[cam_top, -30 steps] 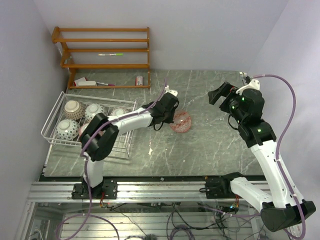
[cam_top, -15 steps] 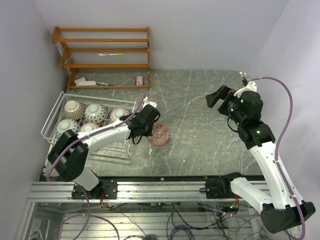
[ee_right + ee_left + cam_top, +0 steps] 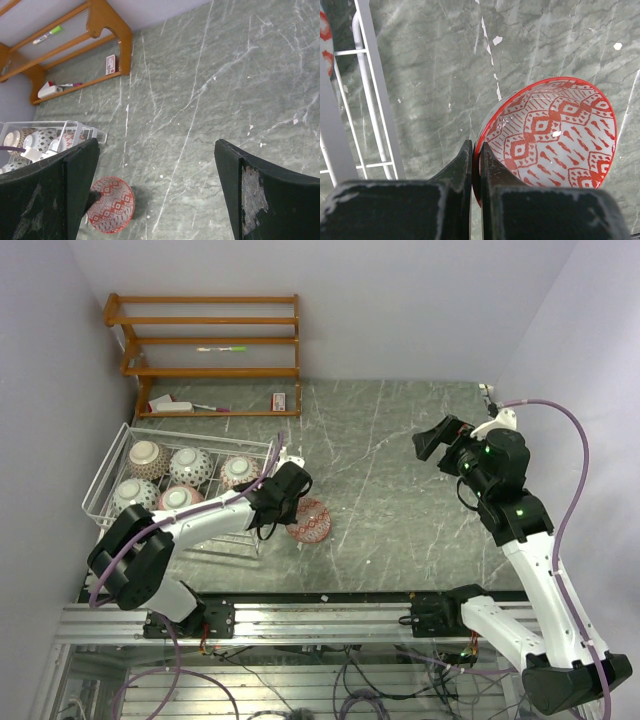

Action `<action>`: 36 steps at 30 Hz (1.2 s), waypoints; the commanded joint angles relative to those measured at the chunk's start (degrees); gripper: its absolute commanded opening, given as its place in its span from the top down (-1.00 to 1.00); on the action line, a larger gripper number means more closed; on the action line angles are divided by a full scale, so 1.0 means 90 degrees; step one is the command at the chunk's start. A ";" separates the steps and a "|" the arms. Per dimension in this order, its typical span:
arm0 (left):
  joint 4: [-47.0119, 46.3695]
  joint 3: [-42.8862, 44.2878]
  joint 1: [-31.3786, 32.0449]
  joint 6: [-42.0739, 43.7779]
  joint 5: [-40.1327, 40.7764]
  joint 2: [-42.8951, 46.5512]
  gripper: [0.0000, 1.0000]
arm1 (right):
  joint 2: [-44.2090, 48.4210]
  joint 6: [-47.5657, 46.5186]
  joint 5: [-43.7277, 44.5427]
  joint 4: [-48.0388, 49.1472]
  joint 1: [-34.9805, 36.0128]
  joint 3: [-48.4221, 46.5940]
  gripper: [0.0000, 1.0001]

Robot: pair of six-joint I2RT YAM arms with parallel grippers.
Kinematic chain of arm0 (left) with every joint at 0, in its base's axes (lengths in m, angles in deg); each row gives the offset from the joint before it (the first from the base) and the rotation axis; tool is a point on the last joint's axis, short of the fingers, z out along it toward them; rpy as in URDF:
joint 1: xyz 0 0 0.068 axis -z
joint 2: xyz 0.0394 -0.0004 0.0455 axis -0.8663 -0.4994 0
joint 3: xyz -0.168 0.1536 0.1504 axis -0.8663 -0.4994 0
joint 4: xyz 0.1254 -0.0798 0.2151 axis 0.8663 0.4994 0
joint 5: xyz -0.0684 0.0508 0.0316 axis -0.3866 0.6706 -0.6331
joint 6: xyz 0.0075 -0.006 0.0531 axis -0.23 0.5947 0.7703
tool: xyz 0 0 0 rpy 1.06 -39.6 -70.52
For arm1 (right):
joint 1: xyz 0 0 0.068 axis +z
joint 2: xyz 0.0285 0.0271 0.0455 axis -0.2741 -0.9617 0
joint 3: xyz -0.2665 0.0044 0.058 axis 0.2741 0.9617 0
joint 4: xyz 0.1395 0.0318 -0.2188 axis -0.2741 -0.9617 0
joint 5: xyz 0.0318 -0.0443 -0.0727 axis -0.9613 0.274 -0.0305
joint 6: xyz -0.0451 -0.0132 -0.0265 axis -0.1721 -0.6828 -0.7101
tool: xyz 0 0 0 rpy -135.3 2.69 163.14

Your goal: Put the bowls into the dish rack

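Note:
My left gripper (image 3: 293, 521) is shut on the rim of a pink-red patterned bowl (image 3: 309, 521), held just off the dish rack's near right corner. In the left wrist view the jaws (image 3: 476, 155) pinch the bowl (image 3: 550, 135) rim above the table. The white wire dish rack (image 3: 104, 466) at the left holds several bowls (image 3: 190, 465), rims down or tilted. My right gripper (image 3: 437, 437) is open and empty, raised over the right side of the table. The bowl also shows in the right wrist view (image 3: 111, 204).
An orange-brown wooden shelf unit (image 3: 205, 350) stands at the back left with small items on it. The rack's wire edge (image 3: 370, 90) lies close left of the held bowl. Walls close in on left and right.
My left gripper has carried the red bowl from the table's middle leftwards and nearer, up to the rack's right side. The right arm has barely shifted.

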 commanded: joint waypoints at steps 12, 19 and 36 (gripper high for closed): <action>0.0400 0.0147 -0.0025 0.0056 0.0720 0.0577 0.11 | 0.0078 -0.0011 -0.0138 0.0068 -0.0037 0.0367 -0.99; 0.0772 0.0388 0.0178 0.0087 0.0995 0.1113 -0.23 | 0.0042 -0.0050 -0.0100 0.0083 -0.0038 0.0370 -0.99; -0.0590 0.0429 0.2087 0.0891 0.0728 -0.0255 -0.11 | -0.0047 -0.0157 0.0034 0.0006 -0.0034 0.0331 -0.99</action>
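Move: The left fingers are still shut on the left rim of the red-and-white bowl, its middle about 5 cm to their right, level with them fore and aft and some 2 cm lower. The patterned bowl in the rack sits about 11 cm ahead and 11 cm left of this hand, and the pink bowl some 5 cm ahead and 24 cm left, both about 3 cm higher. From the right hand the red-and-white bowl lies roughly 21 cm left, 7 cm back and 28 cm below. The left hand opens to a bit over half and lets go of the bowl's left rim, first easing a centimetre or two left, then rising about 7 cm clear of it. It then swings right and back across the bowl's near side, ending some 7 cm right and 6 cm back of where it let go while turning about 20 degrees clockwise, and sinks some 5 cm with the fingers still open towards the near right rim; the empty right hand only settles a couple of centimetres lower. ##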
